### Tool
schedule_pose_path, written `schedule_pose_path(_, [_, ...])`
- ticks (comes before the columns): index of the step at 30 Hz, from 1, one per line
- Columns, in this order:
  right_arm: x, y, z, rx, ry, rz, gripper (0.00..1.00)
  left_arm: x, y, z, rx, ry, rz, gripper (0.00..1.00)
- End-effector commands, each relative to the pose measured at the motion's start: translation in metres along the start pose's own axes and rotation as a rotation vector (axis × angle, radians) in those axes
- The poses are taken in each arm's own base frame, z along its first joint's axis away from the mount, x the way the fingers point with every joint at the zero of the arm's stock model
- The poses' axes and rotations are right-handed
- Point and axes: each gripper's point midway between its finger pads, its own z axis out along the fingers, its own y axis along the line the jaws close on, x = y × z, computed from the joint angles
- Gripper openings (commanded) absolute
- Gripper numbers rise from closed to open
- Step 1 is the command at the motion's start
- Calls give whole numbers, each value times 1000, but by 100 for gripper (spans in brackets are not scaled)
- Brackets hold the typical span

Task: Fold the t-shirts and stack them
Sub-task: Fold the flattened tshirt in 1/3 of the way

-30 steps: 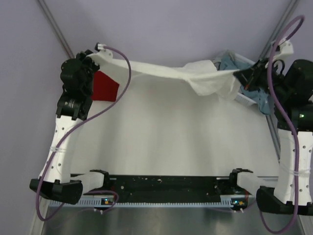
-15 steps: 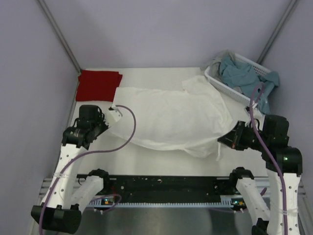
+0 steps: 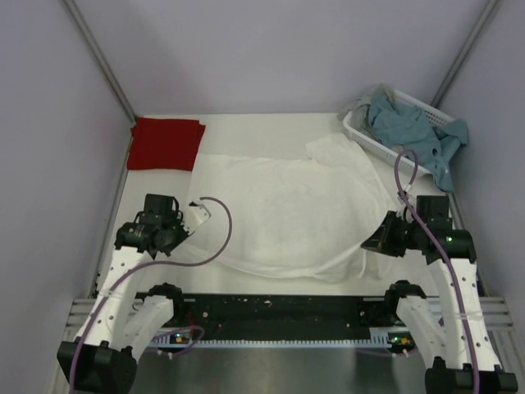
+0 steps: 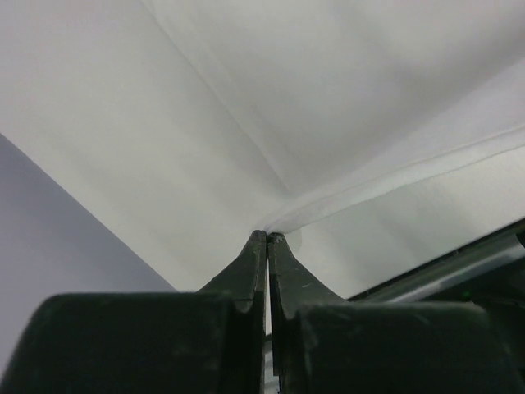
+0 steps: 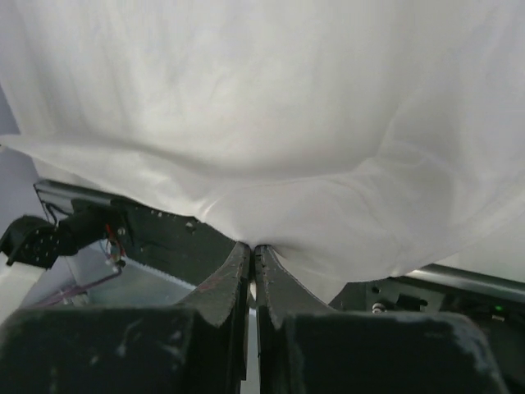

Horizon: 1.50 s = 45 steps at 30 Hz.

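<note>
A large white t-shirt [image 3: 287, 209] lies spread over the middle of the table, its near edge hanging in a curve between my two grippers. My left gripper [image 3: 187, 227] is shut on the shirt's near left edge [image 4: 283, 215]. On the right, my right gripper [image 3: 371, 244] is shut on the near right edge [image 5: 254, 238]. In the right wrist view the white cloth [image 5: 271, 123] fills the frame above the jaws. A folded dark red t-shirt [image 3: 165, 143] lies flat at the far left corner, apart from both grippers.
A white slotted basket [image 3: 373, 141] with blue-grey cloth [image 3: 414, 131] spilling over its rim stands at the far right corner. The black rail [image 3: 279, 310] with the arm bases runs along the near edge. Purple walls close in on the table.
Both grippers pulled the white shirt down and toward the near edge. It was stretched high at the back a second ago and now lies spread on the table. The red shirt is uncovered.
</note>
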Motion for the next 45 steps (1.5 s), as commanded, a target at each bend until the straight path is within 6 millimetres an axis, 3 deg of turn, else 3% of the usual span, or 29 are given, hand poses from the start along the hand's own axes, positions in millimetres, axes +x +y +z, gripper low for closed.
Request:
schedule_pose_path(1, [-62, -20, 28, 96, -200, 51, 0, -53, 34, 23, -78, -180, -12, 0])
schedule_pose_path(7, [-94, -71, 56, 277, -318, 128, 0, -78, 61, 48, -118, -200, -14, 0])
schedule_pose_path(13, [-112, -97, 68, 384, -365, 118, 0, -90, 76, 72, -134, -187, -15, 0])
schedule_pose_path(16, [-118, -104, 71, 412, -372, 102, 0, -89, 91, 82, -186, -148, -30, 0])
schedule_pose_path(24, [-121, -117, 85, 454, -307, 40, 0, -98, 99, 104, -170, -122, -46, 0])
schedule_pose_path(39, [-136, -125, 97, 494, -280, 22, 0, -101, 113, 123, -223, -60, -34, 0])
schedule_pose_path(40, [-138, -126, 97, 498, -279, 18, 0, -101, 114, 124, -227, -59, -39, 6])
schedule_pose_path(42, [-144, -132, 95, 540, -285, 17, 16, -105, 123, 123, -260, -61, -53, 23])
schedule_pose_path(44, [-149, -142, 91, 613, -290, 33, 48, -111, 141, 117, -330, -58, -76, 40])
schedule_pose_path(45, [-151, -144, 88, 635, -283, 48, 57, -112, 152, 110, -379, -52, -90, 47])
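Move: The spot on the flat white t-shirt where the left hand's held hem corner is to be laid lies about 17 cm ahead, 1 cm to its right and 7 cm below; the red folded shirt is some 45 cm ahead and 14 cm left, 6 cm below. For the right hand's corner the spot is roughly 13 cm ahead, 9 cm right and 13 cm down, with the laundry basket about 50 cm ahead, 26 cm right and 8 cm lower. Carrying the pinched hem forward over the t-shirt and down onto it, the left hand goes some 17 cm out and sinks 6 cm, while the right goes about as far forward as down (12-13 cm) and 10 cm right, swinging its left-slanted fingers round by some 30 degrees to point more steeply down. Both ease to a stop low over the cloth, and only then do their fingers open, letting go of the corners. ##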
